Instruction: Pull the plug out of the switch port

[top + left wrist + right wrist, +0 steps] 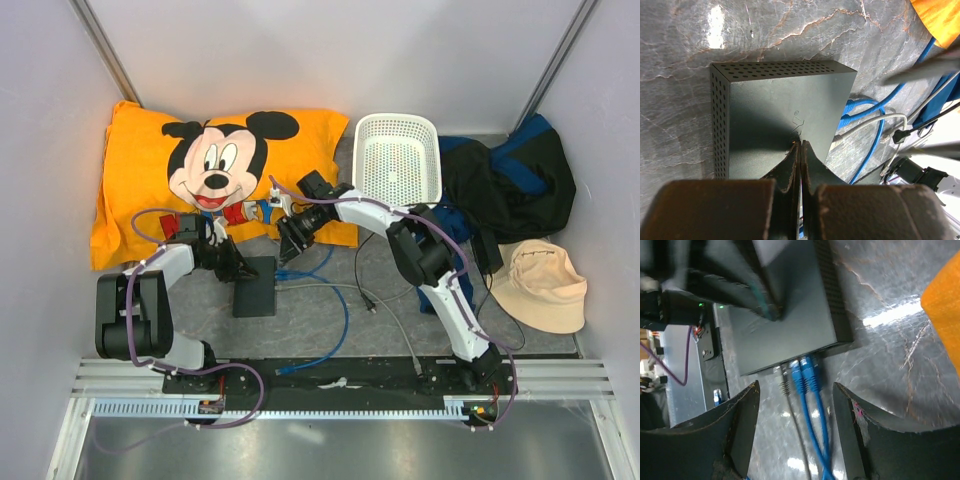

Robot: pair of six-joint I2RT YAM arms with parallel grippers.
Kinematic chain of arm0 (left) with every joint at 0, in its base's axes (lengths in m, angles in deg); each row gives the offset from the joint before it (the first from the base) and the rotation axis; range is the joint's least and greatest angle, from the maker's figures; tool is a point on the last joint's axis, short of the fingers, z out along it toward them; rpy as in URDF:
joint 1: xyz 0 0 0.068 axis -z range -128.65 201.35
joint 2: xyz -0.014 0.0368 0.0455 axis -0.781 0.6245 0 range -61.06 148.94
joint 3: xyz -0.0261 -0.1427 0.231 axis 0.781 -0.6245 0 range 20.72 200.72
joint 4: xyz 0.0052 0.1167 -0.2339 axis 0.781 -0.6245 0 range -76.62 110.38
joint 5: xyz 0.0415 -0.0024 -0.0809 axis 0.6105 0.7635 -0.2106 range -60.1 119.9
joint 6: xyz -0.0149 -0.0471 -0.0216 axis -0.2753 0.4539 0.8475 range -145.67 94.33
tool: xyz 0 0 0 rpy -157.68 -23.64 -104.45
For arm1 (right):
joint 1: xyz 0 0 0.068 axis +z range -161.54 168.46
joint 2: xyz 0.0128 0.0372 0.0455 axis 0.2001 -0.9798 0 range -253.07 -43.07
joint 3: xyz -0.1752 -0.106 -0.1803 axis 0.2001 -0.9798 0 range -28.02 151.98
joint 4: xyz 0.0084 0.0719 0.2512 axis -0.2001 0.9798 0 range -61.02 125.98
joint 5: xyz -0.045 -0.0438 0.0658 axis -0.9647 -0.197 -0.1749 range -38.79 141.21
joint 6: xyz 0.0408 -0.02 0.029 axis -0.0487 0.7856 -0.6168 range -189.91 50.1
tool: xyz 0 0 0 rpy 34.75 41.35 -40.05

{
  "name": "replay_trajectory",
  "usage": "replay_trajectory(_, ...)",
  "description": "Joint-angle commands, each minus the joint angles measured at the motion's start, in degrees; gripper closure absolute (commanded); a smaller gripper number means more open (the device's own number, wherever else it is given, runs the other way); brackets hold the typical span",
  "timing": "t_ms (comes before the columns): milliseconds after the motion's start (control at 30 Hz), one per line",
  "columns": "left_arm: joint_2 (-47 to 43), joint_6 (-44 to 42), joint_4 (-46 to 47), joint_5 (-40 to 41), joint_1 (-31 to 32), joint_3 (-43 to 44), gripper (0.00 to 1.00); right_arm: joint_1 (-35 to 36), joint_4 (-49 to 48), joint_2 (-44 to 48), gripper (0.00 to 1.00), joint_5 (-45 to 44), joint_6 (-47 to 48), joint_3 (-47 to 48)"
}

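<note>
The switch port [255, 287] is a flat dark-grey box lying on the table between the arms. Two blue plugs [804, 374] and a grey plug [784, 376] sit in its narrow edge; they also show in the left wrist view [847, 114]. My left gripper [800, 143] is shut and empty, its tips resting on the box's top [780, 107]; in the top view the left gripper [236, 268] is at the box's far-left edge. My right gripper [796, 390] is open, its jaws either side of the plugs and cables, just short of the box [790, 325]. In the top view the right gripper [291, 243] is beyond the box's far-right corner.
An orange Mickey pillow [140, 170] lies at the back left, a white basket [398, 158] at the back middle, dark clothing [520, 185] and a beige hat [543, 285] on the right. Blue [340, 320] and grey [400, 330] cables trail over the table toward the front rail [330, 372].
</note>
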Motion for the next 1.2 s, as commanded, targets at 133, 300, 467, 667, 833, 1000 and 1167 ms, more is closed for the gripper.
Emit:
replay_trajectory(133,2.7,-4.7,0.1,10.8,0.1,-2.0,0.97,1.6,-4.6,-8.0,0.35,0.9,-5.1,6.1)
replay_trajectory(300,2.7,-4.7,-0.2,10.8,0.1,-1.9,0.97,1.6,-5.4,-9.7,0.44,2.2,-6.5,5.3)
replay_trajectory(467,2.2,-4.7,-0.2,11.0,0.1,-2.0,0.97,1.6,-5.2,-10.4,0.50,3.0,-6.4,3.9)
replay_trajectory(667,2.3,-4.6,-0.2,10.9,0.0,-2.0,0.97,1.5,-3.3,-10.9,0.49,4.8,-4.4,3.7)
replay_trajectory(833,2.6,-4.6,-0.2,10.8,0.1,-1.9,0.97,1.4,-0.1,-10.7,0.51,5.2,-1.6,3.0)
replay_trajectory(1000,2.7,-4.6,-0.2,10.8,0.1,-1.9,0.97,1.3,0.0,-11.7,0.52,5.3,-2.2,3.4)
replay_trajectory(1167,2.5,-4.6,-0.2,10.8,0.1,-1.9,0.97,1.3,-0.6,-12.6,0.53,5.1,-2.7,4.2)
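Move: From the right gripper, the pair of blue plugs in the switch's port side lies about 2 cm back, 2 cm left and 5 cm down. The grey plug sits next to them, roughly 2 cm nearer the base. The switch's middle is some 5 cm back and 9 cm left of the right gripper, 5 cm below. From the left gripper, its tips on the switch top, the blue plugs are about 5 cm right, 2 cm ahead and 2 cm lower. Drop the right gripper quickly about 4 cm to the blue plugs, sliding some 2 cm left towards the port side as it sinks, then ease it back about 1.5 cm towards the base. Turn its wrist some 10 degrees on the way, and bring the fingers partly together around the blue and grey plugs, without shutting. Keep the left gripper still, its closed tips resting on the switch top. ##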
